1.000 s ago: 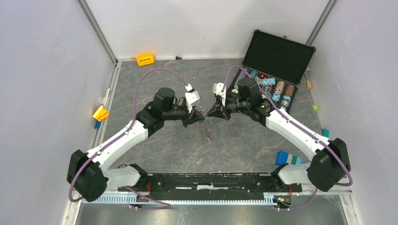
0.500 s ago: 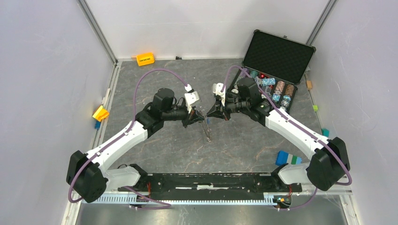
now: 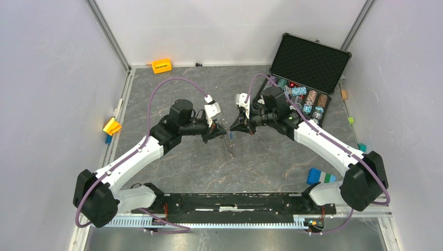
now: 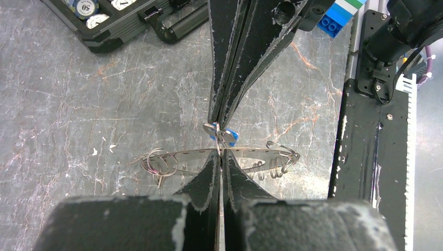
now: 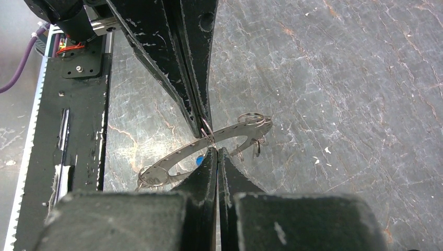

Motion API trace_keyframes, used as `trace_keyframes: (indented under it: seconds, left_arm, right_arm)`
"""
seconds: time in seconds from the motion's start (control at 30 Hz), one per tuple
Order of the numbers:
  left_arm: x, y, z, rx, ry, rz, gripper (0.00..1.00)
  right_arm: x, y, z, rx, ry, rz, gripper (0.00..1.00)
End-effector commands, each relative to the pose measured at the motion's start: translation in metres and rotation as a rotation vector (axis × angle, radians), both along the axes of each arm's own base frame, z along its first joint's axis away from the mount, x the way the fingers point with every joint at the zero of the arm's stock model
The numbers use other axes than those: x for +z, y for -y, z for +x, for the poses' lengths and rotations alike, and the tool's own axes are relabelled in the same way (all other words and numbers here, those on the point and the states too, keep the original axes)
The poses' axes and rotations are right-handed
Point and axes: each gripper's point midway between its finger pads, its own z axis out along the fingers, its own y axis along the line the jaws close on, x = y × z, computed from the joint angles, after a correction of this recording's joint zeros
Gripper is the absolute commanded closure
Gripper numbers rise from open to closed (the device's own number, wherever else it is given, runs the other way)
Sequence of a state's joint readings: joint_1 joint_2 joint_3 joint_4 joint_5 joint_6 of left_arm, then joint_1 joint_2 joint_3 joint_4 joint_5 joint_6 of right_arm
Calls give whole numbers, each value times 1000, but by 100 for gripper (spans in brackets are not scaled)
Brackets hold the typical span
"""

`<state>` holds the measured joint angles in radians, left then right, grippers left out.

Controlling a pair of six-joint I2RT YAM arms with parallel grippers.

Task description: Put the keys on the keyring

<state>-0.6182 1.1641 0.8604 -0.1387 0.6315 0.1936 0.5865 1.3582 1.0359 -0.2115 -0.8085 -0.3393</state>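
Observation:
The keyring (image 4: 183,155) is a flat grey metal band with small wire rings at both ends. It hangs edge-on between the two arms above the table's middle (image 3: 230,148). My left gripper (image 4: 220,155) is shut on the band's near edge. My right gripper (image 5: 216,151) meets it tip to tip and is shut on a small key with a blue head (image 4: 230,137). A thin wire ring runs from that key to the band. In the right wrist view the keyring (image 5: 172,157) slants across, and the blue key (image 5: 199,160) peeks out beside my finger.
An open black case (image 3: 308,63) of poker chips (image 3: 308,99) stands at the back right. An orange block (image 3: 161,65) lies by the back wall and a yellow one (image 3: 111,126) at the left edge. Blue and green bricks (image 3: 318,176) sit near the right arm's base.
Both arms have shifted only very slightly. Both grips and the hanging keyring look unchanged.

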Motion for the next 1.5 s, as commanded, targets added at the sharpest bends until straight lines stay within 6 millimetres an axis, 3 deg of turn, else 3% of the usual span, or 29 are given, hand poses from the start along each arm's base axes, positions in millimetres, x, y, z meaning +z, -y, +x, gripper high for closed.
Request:
trace_keyframes:
  seconds: [0.0, 0.7, 1.07, 1.23, 1.47]
  left_arm:
    - [38, 10, -14, -109, 118, -104, 98]
    - [32, 7, -10, -111, 172, -81, 98]
    - [28, 8, -20, -176, 195, -85, 98]
    - [22, 6, -31, -256, 239, -68, 98]
    - [16, 3, -43, -353, 298, -41, 98]
  right_arm:
    - [3, 5, 22, -62, 65, -23, 100]
    - [-6, -5, 10, 1, 58, -45, 97]
    - [8, -3, 1, 50, 105, -24, 74]
    - [21, -1, -16, 139, 153, 3, 61]
    - [34, 4, -39, 258, 210, 29, 57]
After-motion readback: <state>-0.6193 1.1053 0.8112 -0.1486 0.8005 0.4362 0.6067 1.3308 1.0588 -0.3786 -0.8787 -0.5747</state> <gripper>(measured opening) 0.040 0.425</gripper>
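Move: Between the two facing hands stands the small ring, pinched at its near side by the left fingers: its middle is about 1 cm to the left hand's right and 1 cm to the right hand's left, level with both. The blue-headed key hangs some 3 cm below and 1 cm back of either hand, about 1 cm inward from each. The keyring's metal disc hangs straight under the small ring, its middle roughly 6 cm down. Sinking about 1.5 cm beside the small ring, the right hand opens its shut fingers to nearly half, then draws back some 2.5 cm while rising again, one finger staying close to the ring. The left hand keeps its pinch on the small ring, dips slightly, then also draws back about 3 cm, turning some 15 degrees clockwise. ##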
